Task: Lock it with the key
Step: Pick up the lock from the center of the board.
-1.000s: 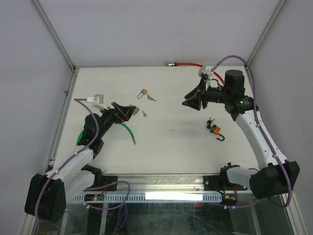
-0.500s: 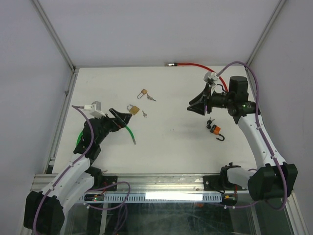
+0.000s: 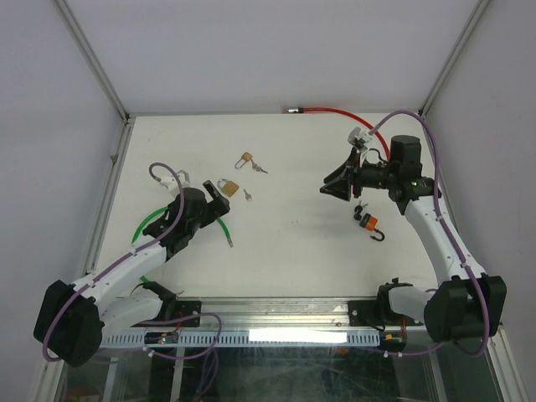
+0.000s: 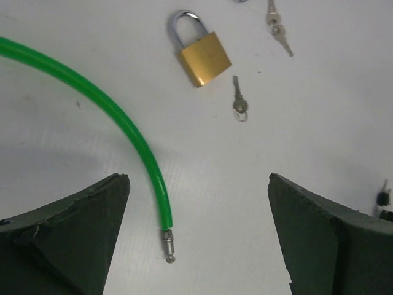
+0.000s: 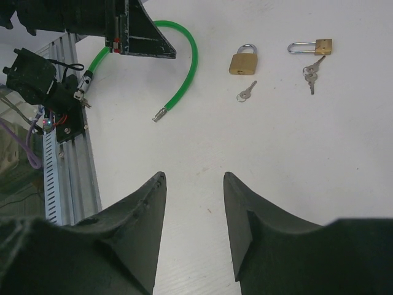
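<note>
A brass padlock [image 4: 204,58] with its shackle shut lies on the white table, and a single small key [image 4: 239,101] lies just to its right. The top view shows the same padlock [image 3: 227,186] and key [image 3: 248,195] at centre left. My left gripper [image 4: 198,184] stands wide open just short of the padlock, with only bare table and the metal tip of a green cable [image 4: 167,246] between its fingers. My right gripper [image 5: 194,177] hovers at the right [image 3: 328,186], partly open and holding nothing. It faces the padlock [image 5: 243,62] and key [image 5: 245,93] from a distance.
A second small brass padlock [image 3: 244,158] with a bunch of keys [image 3: 261,168] lies farther back. The green cable [image 3: 222,222] curves under my left arm. An orange lock with a black hook [image 3: 368,223] sits below my right gripper. A red cable [image 3: 327,110] runs along the back edge.
My left arm has folded down and swung its wrist round while its gripper stayed open near the brass padlock. The right gripper shifted slightly to the right.
</note>
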Available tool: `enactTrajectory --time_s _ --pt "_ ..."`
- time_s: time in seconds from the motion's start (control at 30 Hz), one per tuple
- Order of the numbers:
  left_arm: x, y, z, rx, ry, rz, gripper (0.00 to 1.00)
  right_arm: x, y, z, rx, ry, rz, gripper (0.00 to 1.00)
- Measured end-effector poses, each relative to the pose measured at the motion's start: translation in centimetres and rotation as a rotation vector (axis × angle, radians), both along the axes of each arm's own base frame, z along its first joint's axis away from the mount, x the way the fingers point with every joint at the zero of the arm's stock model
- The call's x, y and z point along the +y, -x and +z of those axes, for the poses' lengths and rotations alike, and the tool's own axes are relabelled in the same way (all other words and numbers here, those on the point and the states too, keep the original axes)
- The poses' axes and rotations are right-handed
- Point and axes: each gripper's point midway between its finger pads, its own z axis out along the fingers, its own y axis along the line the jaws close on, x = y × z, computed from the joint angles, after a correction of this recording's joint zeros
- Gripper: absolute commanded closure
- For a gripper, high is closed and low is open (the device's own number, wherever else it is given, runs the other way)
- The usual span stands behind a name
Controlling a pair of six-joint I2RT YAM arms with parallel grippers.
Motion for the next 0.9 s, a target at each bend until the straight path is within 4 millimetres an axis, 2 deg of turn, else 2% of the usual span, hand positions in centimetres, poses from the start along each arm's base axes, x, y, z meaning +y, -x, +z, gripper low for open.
enactTrajectory --time_s 0.13,0.27,0.43,0.53,0.67,0.8,0.9 --pt "1.1 0.0 -2.1 0.081 -0.084 0.046 0.01 0.0 0.0 -0.1 0.005 0.0 0.0 0.55" --pt "1.6 0.3 -2.7 0.1 -0.115 0.056 0.01 0.0 0.0 -0.2 0.006 0.002 0.001 0.55" --pt "2.4 0.2 -3.4 0.113 -0.152 0.092 0.1 -0.1 0.1 -0.4 0.013 0.009 -0.003 0.55" --pt "3.1 0.6 -5.3 0.178 -0.209 0.128 0.14 -0.1 0.0 -0.5 0.015 0.014 -0.007 0.55" --pt "3.9 1.2 -7.5 0.272 -0.295 0.162 0.29 0.1 0.1 -0.7 0.019 0.019 -0.005 0.55" --pt "4.3 1.0 -8.9 0.343 -0.357 0.188 0.33 0.1 0.1 -0.8 0.02 0.024 -0.008 0.55" --pt "4.0 0.3 -9.1 0.371 -0.384 0.192 0.32 0.0 0.1 -0.8 0.018 0.026 -0.008 0.55"
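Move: The padlock, the larger brass one, lies about 8 cm ahead of the left hand, 1 cm to its right and some 10 cm below. Its single key sits roughly 5 cm to the right of it and 2 cm nearer; the green hose's metal tip is some 7 cm back from the hand and 2 cm right. The small padlock is about 16 cm ahead and 5 cm right. From the right hand, the larger padlock lies some 24 cm left, 8 cm ahead and 24 cm below. The left hand heads down to the near-left side of the padlock, over the green hose, sinking about 8 cm while sliding some 4 cm left. The wrist tips the fingers more steeply down and lifts the hand's left side, each by roughly 20 degrees; late on, the wide-open fingers close by about a third with nothing between them. The right finger ends close over the hose; contact can't be seen. ##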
